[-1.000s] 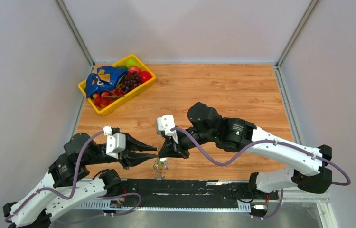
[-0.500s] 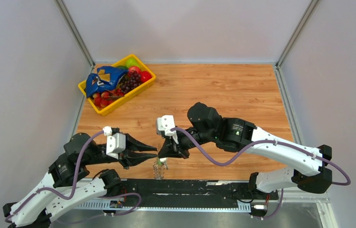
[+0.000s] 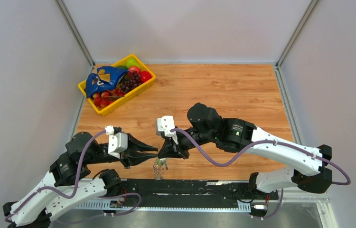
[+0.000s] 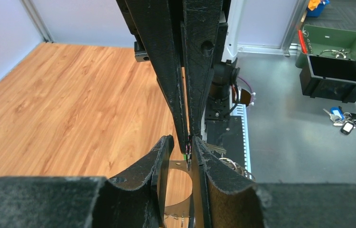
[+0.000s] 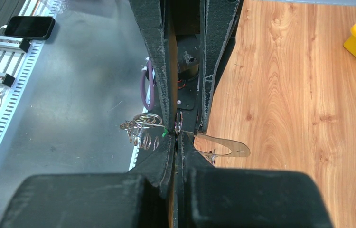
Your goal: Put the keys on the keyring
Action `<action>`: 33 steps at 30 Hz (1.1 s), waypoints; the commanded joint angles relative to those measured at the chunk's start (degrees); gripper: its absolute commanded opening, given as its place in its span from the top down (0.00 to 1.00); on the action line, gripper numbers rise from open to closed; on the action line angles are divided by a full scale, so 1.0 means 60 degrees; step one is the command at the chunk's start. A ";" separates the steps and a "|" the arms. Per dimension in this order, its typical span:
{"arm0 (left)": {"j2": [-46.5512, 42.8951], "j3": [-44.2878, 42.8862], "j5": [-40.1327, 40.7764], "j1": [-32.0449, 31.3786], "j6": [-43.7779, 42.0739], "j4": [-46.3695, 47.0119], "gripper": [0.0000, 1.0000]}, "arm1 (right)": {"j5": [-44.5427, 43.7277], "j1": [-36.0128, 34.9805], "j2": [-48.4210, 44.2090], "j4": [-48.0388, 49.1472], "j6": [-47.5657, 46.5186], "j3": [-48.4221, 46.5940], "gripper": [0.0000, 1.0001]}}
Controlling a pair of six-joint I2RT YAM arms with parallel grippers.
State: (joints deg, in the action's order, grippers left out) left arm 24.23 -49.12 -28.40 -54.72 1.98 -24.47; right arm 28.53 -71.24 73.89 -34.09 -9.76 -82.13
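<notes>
My right gripper [image 3: 161, 156] [image 5: 176, 135] is shut on the keyring, pinching a thin metal ring [image 5: 178, 124] at its top. The keyring's flat grey band loop [image 4: 182, 167] [image 5: 228, 146] hangs below it over the table's near edge. A cluster of silver rings [image 5: 143, 128] and one tiny green key piece [image 5: 164, 133] [image 4: 184, 156] hang with it. My left gripper [image 3: 155, 154] [image 4: 182, 142] is open, its fingers [image 4: 164, 148] on either side of the right gripper's tips and the ring. I cannot make out any other keys.
A yellow basket [image 3: 128, 96] with fruit and a blue bag [image 3: 101, 80] stands at the back left. A black rail [image 3: 190, 187] runs along the near edge. Off the table lie loose keys [image 4: 351, 124], a green-black box [image 4: 330, 66] and a phone [image 5: 29, 27].
My left gripper has barely moved and its jaws have narrowed a little. The right gripper has kept its hold and barely moved.
</notes>
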 commanded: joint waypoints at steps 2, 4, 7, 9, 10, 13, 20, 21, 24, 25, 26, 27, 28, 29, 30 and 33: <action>0.0097 -0.0046 -0.0040 -0.0025 -0.0198 0.0227 0.72 | -0.0002 -0.0095 -0.0142 0.0261 -0.0146 -0.0497 1.00; 0.0104 -0.0056 -0.0041 -0.0021 -0.0209 0.0195 0.77 | -0.0020 -0.0094 -0.0164 0.0274 -0.0160 -0.0497 1.00; 0.0138 -0.0074 -0.0063 -0.0021 -0.0223 0.0140 0.81 | -0.0060 -0.0109 -0.0198 0.0268 -0.0161 -0.0495 1.00; 0.0185 -0.0093 -0.0106 -0.0028 -0.0239 0.0103 0.88 | -0.0090 -0.0123 -0.0214 0.0266 -0.0161 -0.0485 1.00; 0.0240 -0.0127 -0.0182 -0.0024 -0.0263 0.0077 0.93 | -0.0108 -0.0123 -0.0222 0.0276 -0.0161 -0.0482 1.00; 0.0367 -0.0173 -0.0310 -0.0036 -0.0319 -0.0027 0.99 | -0.0143 -0.0132 -0.0243 0.0314 -0.0146 -0.0491 1.00; 0.0151 0.0008 -0.0011 -0.0029 -0.0309 0.0463 1.00 | -0.0296 -0.0163 -0.0561 0.0597 0.0079 -0.0312 0.98; 0.0089 0.0033 0.0076 -0.0025 -0.0284 0.0600 1.00 | -0.0368 -0.0167 -0.0646 0.0693 0.0144 -0.0251 0.95; -0.0094 0.0195 0.0223 -0.0021 -0.0139 0.0970 1.00 | -0.0524 -0.0167 -0.0855 0.0848 0.0304 -0.0098 0.82; -0.0196 0.0229 0.0288 -0.0021 -0.0103 0.1196 1.00 | -0.0579 -0.0167 -0.0930 0.0889 0.0344 -0.0047 0.77; -0.0235 0.0291 0.0314 -0.0028 -0.0031 0.1398 1.00 | -0.0654 -0.0167 -0.1008 0.0931 0.0371 0.0012 0.74; -0.0326 0.0332 0.0377 -0.0024 0.0003 0.1486 1.00 | -0.0742 -0.0167 -0.1109 0.0977 0.0387 0.0115 0.69; -0.0373 0.0348 0.0402 -0.0018 0.0057 0.1661 1.00 | -0.0835 -0.0165 -0.1263 0.1028 0.0415 0.0218 0.66; -0.0478 0.0397 0.0469 -0.0019 0.0084 0.1749 1.00 | -0.0876 -0.0167 -0.1382 0.1093 0.0435 0.0315 0.65; -0.0522 0.0418 0.0499 -0.0020 0.0147 0.1947 1.00 | -0.0925 -0.0167 -0.1498 0.1163 0.0458 0.0409 0.64; -0.0721 0.0536 0.0582 -0.0021 0.0278 0.2291 1.00 | -0.1147 -0.0167 -0.1776 0.1515 0.0615 0.0734 0.63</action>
State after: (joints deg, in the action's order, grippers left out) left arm 21.54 -46.04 -26.28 -54.72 1.91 -18.22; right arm 24.01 -71.94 65.82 -30.13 -7.99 -79.68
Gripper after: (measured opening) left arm 0.009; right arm 0.366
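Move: The small metal ring I still pinch in my right fingertips lies right between my open left fingertips, about 1 cm to the right of my left hand and level with it. From my left hand, a flat tan plate hangs some 2 cm ahead, 1 cm right and 3 cm lower. A cluster of metal loops sits roughly 4 cm back, 1 cm right and 4 cm lower. From my right hand, the pinched ring is only about 1 cm left and 1 cm below. I hold my left hand nearly in place and shut its open fingers on the small ring, taking it over from my right fingertips. Then my right fingers open, and I lift that hand away about 4 cm up and 2 cm to the right, its fingertips tilting up some 10 degrees. My left hand keeps its pinch and rises about 1 cm. ##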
